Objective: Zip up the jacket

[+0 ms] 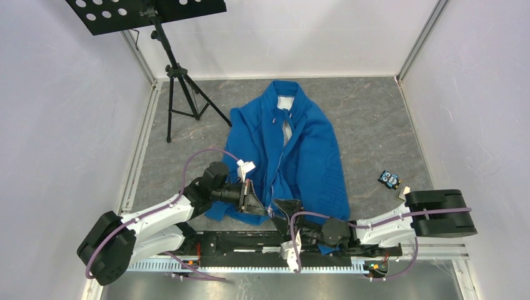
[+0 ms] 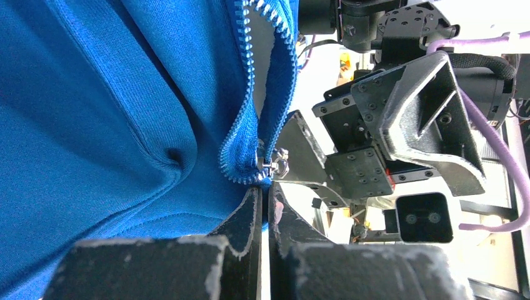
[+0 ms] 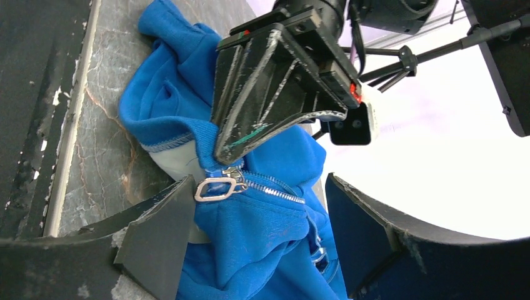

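The bright blue jacket [image 1: 312, 144] lies flat on the grey table, collar at the far end and front zipper [image 1: 279, 156] partly open, showing white lining. My left gripper [image 1: 256, 205] is at the near hem; in the left wrist view it [image 2: 264, 190] is shut on the jacket's [image 2: 112, 125] hem just below the zipper's bottom end and slider [image 2: 275, 164]. My right gripper [image 1: 284, 209] is open right beside it. In the right wrist view it [image 3: 259, 187] straddles the bunched hem [image 3: 262, 237], and the silver pull tab [image 3: 215, 187] lies by its left finger [image 3: 156, 231].
A black music stand's tripod [image 1: 181, 81] stands at the far left. A small blue and black object [image 1: 390, 180] lies right of the jacket. A black rail [image 1: 250, 240] runs along the near edge, and white walls enclose the table.
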Motion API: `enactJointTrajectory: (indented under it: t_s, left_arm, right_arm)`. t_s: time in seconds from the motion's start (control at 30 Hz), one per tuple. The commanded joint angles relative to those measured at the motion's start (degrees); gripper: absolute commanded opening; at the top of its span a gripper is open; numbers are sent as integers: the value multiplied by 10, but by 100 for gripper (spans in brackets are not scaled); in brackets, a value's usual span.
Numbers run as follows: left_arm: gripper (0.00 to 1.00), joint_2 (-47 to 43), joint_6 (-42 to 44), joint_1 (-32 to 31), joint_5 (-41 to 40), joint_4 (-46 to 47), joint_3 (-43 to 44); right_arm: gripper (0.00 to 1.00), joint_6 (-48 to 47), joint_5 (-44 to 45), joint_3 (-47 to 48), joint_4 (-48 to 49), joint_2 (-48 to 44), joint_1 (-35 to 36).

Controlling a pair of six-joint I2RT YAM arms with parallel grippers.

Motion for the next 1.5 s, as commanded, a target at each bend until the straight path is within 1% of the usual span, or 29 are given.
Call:
enactJointTrajectory:
  t_s: [0.0,0.17,0.27,0.37,0.6,0.73,0.87,1.1,1.47]
  left_arm:
    - [2,0,-18,1,43,12,12]
    - [2,-2,-17,1,42,12,12]
    - [2,0,-17,1,43,12,13]
    - [2,2,-17,1,45,12,13]
    - [2,1,-18,1,47,12,13]
    - [2,0,-21,1,48,12,12]
    - [2,-3,-22,1,49,12,11]
    - [2,-2,-23,1,48,12,11]
    - [2,-4,-23,1,49,12,11]
  right_arm:
    - [80,23,-19,7,-10,-40,4]
    - [72,30,-21,2,-21,-44,3]
    - [64,30,-16,3,-19,-39,3]
    - [59,37,-18,3,-20,-38,3]
    - [39,51,-17,10,-25,-25,3]
    - [33,56,-10,15,-21,-16,2]
    - [30,58,2,22,-19,-8,-1]
    - [20,64,22,34,-24,4,-5]
    - [20,78,26,46,-40,23,-13]
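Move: The zipper pull hangs close to the right hand's wide-open fingertips, about 1 cm ahead, 1 cm to the left and 1 cm below the hand point. The jacket hem, already pinched by the left fingers just under the slider, lies about 1 cm ahead of the right hand, 2 cm left and 2 cm lower. From the left hand, the pull is level front to back, some 1 cm right and 1 cm above. Right hand bobs up, sinks about 2 cm and closes around the zipper pull; left keeps pinching the hem. ##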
